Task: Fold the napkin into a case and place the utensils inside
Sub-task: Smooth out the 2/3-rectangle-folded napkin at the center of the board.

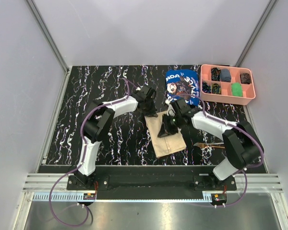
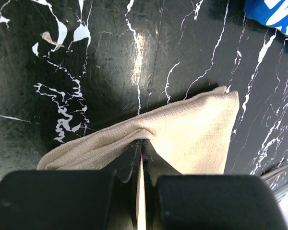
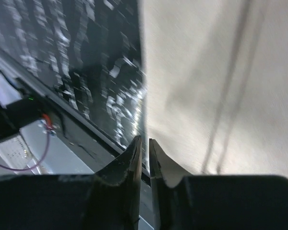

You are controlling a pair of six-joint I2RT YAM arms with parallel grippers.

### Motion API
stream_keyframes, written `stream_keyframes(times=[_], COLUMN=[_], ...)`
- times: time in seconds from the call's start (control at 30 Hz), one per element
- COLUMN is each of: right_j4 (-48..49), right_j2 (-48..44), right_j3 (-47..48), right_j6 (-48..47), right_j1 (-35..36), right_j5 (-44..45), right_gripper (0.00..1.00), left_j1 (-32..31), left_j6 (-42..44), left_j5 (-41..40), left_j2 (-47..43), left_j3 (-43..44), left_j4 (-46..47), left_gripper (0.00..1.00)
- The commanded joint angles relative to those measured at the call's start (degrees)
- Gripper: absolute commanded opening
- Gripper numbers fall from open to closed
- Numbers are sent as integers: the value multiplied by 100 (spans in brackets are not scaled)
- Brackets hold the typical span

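Observation:
The beige napkin (image 1: 172,143) lies as a folded oblong in the middle of the black marbled table (image 1: 110,86). My left gripper (image 1: 150,114) is at its far left corner. In the left wrist view the left gripper (image 2: 143,141) is shut, pinching a raised fold of the napkin (image 2: 201,129). My right gripper (image 1: 168,129) hangs over the napkin's right half. In the right wrist view the right gripper (image 3: 145,143) shows only a thin slit, closed on nothing above the napkin (image 3: 216,72). A fork (image 1: 209,144) lies on the table to the right of the napkin, beside the right arm.
A blue printed cloth (image 1: 182,86) lies behind the napkin, and its corner shows in the left wrist view (image 2: 273,14). A pink compartment tray (image 1: 227,97) with small items stands at the back right. The table's front rail (image 3: 81,129) runs close by the right gripper.

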Motion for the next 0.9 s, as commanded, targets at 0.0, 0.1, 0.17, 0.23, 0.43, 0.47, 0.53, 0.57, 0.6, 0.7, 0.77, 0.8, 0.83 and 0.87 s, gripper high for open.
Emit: stream_keyframes(times=[0.0, 0.1, 0.17, 0.23, 0.43, 0.47, 0.53, 0.57, 0.6, 0.7, 0.77, 0.8, 0.83, 0.87], right_j4=[496, 1119, 1496, 1656, 2825, 2965, 3159, 3238, 3213, 2967, 2966, 3001, 3010, 3011], right_j2=[687, 1276, 1489, 1734, 2008, 2035, 2061, 2018, 1922, 1850, 1824, 1754, 1701, 1649], right_j3=[870, 1038, 1082, 1065, 372, 284, -6, -155, -218, -376, -586, -692, -789, -972], right_j6=[-44, 185, 334, 431, 1072, 1116, 1256, 1258, 1258, 1135, 1126, 1134, 1117, 1100], right_j1=[-68, -182, -208, -200, -226, -226, -226, -226, -226, -226, -218, -209, -217, -209], right_j5=[-604, -1175, -1439, -1528, -2117, -2160, -2283, -2275, -2240, -2152, -2205, -2205, -2187, -2179], right_gripper=[20, 20, 19, 19, 18, 17, 17, 17, 17, 17, 16, 16, 16, 16], left_j1=[96, 158, 210, 245, 377, 386, 395, 412, 413, 439, 439, 430, 448, 456], left_j6=[117, 82, 47, 38, 20, 20, 20, 29, 11, 11, 20, 20, 29, 38], left_j5=[308, 527, 625, 721, 880, 897, 941, 950, 968, 1003, 994, 986, 985, 985], left_j2=[-46, -38, -20, 6, 77, 94, 156, 165, 182, 217, 244, 261, 270, 279], left_j3=[-146, -234, -278, -287, -383, -384, -357, -348, -348, -313, -270, -252, -217, -208], left_j4=[389, 538, 635, 688, 837, 855, 864, 855, 881, 882, 873, 838, 838, 838], left_gripper=[4, 4, 4, 4, 4, 3, 3, 3, 3, 3, 3, 3, 3, 3])
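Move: The folded napkin's middle lies about 4 cm ahead of the right hand, 1 cm to its right and 5 cm below. From the left hand at the napkin's far edge, that middle is roughly 11 cm back, 5 cm to the right and 2 cm lower. From the right hand, the blue pouch lies some 30 cm ahead and 9 cm to the right; the utensils lie 23 cm to the right and 2 cm back. Forward and left in a quick arc of some 5 cm each way, rising slightly at first, the right hand then sinks and draws back, ending about 5 cm lower on the near half of the napkin by its left edge. Its nearly shut fingers tilt flatter, pointing more leftward, by some 20 degrees. The left hand keeps hold of the far edge, rolling slightly. ##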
